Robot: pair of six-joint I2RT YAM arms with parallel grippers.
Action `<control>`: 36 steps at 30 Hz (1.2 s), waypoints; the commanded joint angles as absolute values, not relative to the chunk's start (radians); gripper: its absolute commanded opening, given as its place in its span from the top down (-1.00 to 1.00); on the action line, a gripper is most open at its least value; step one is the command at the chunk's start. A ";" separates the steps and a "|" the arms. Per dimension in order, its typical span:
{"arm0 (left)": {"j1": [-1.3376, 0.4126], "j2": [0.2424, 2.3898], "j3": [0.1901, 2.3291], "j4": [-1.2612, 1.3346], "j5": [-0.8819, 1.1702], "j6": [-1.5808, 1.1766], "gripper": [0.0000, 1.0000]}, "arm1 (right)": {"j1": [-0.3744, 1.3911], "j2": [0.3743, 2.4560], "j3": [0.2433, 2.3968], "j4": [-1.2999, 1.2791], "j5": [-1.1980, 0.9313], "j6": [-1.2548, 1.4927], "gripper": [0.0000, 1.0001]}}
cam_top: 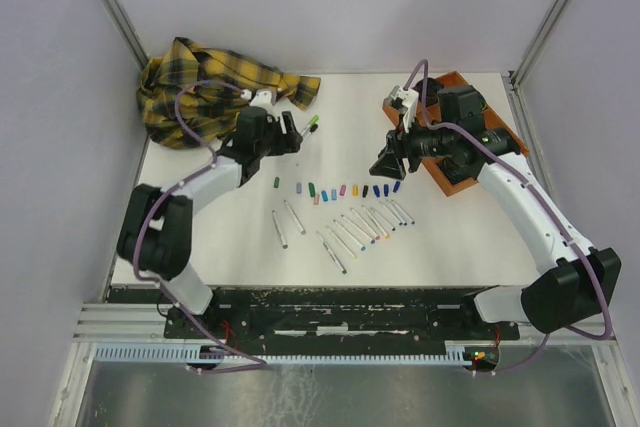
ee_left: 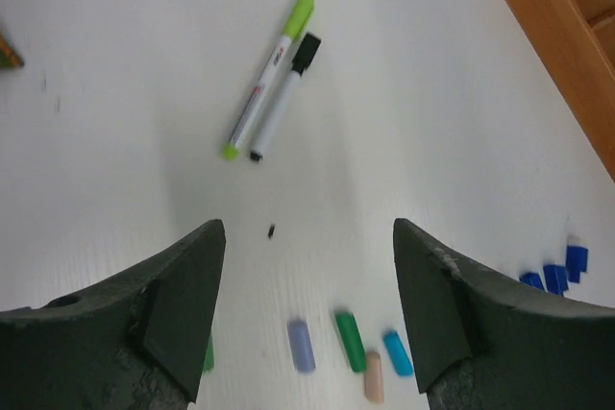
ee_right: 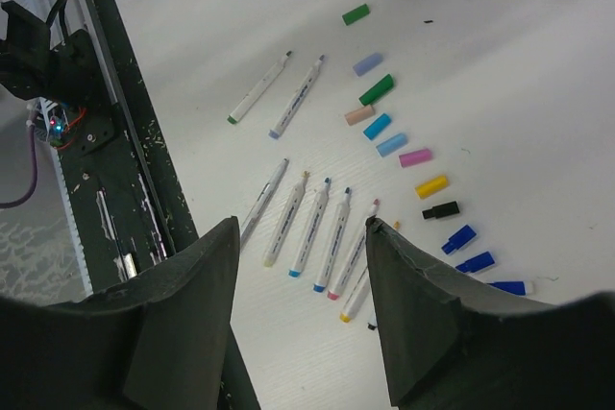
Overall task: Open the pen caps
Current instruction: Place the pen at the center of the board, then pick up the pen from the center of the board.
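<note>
Loose pen caps (cam_top: 340, 190) in green, blue, pink, yellow and black lie in a row across the middle of the table, also seen in the right wrist view (ee_right: 399, 141) and the left wrist view (ee_left: 351, 340). Below them lie several uncapped white pens (cam_top: 350, 227) side by side (ee_right: 332, 237). Two pens with caps on, one green-capped (ee_left: 269, 74) and one black-capped (ee_left: 285, 93), lie together ahead of my left gripper (ee_left: 308, 224), which hangs open and empty above the table (cam_top: 292, 135). My right gripper (ee_right: 302, 222) is open and empty, raised above the right end of the row (cam_top: 385, 162).
A yellow plaid cloth (cam_top: 215, 87) is bunched at the back left. An orange tray (cam_top: 455, 162) sits at the back right under my right arm, its edge showing in the left wrist view (ee_left: 567, 36). A black rail (ee_right: 115, 141) runs along the table's near edge.
</note>
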State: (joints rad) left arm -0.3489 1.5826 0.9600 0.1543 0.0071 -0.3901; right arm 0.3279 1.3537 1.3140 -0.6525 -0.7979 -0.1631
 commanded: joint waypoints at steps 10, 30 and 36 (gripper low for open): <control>-0.343 2.111 1.749 -0.424 -0.005 0.029 -0.21 | 0.304 1.326 1.316 -0.621 -0.893 -0.220 -0.25; -0.314 2.429 2.125 -0.608 0.119 0.080 0.10 | 0.298 1.353 1.318 -0.636 -0.902 -0.239 -0.23; -0.314 2.441 2.118 -0.611 0.125 0.081 0.11 | 0.296 1.361 1.319 -0.637 -0.909 -0.238 -0.24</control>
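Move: The light-green pen lies ahead of the left hand, its middle roughly 15 cm forward, 4 cm to the right and 12 cm below. Just on its near side the black-capped pen lies some 12 cm ahead and 5 cm right of that hand. The lavender cap is about 5 cm behind the hand and level sideways, the dark green cap 3 cm behind and 6 cm left. From the right hand the light-green pen is about 32 cm ahead, 22 cm left and 24 cm below. The left hand swings quickly forward over the table towards the light-green pen, about 12 cm in all and most of it at the start, then sinks some 11 cm towards the pen's rear barrel. On the way its fingers tip down, its left side rises and it turns clockwise, each by about 20 degrees, while the open fingers narrow to roughly half open, lined up either side of the barrel with no grip on it yet. ##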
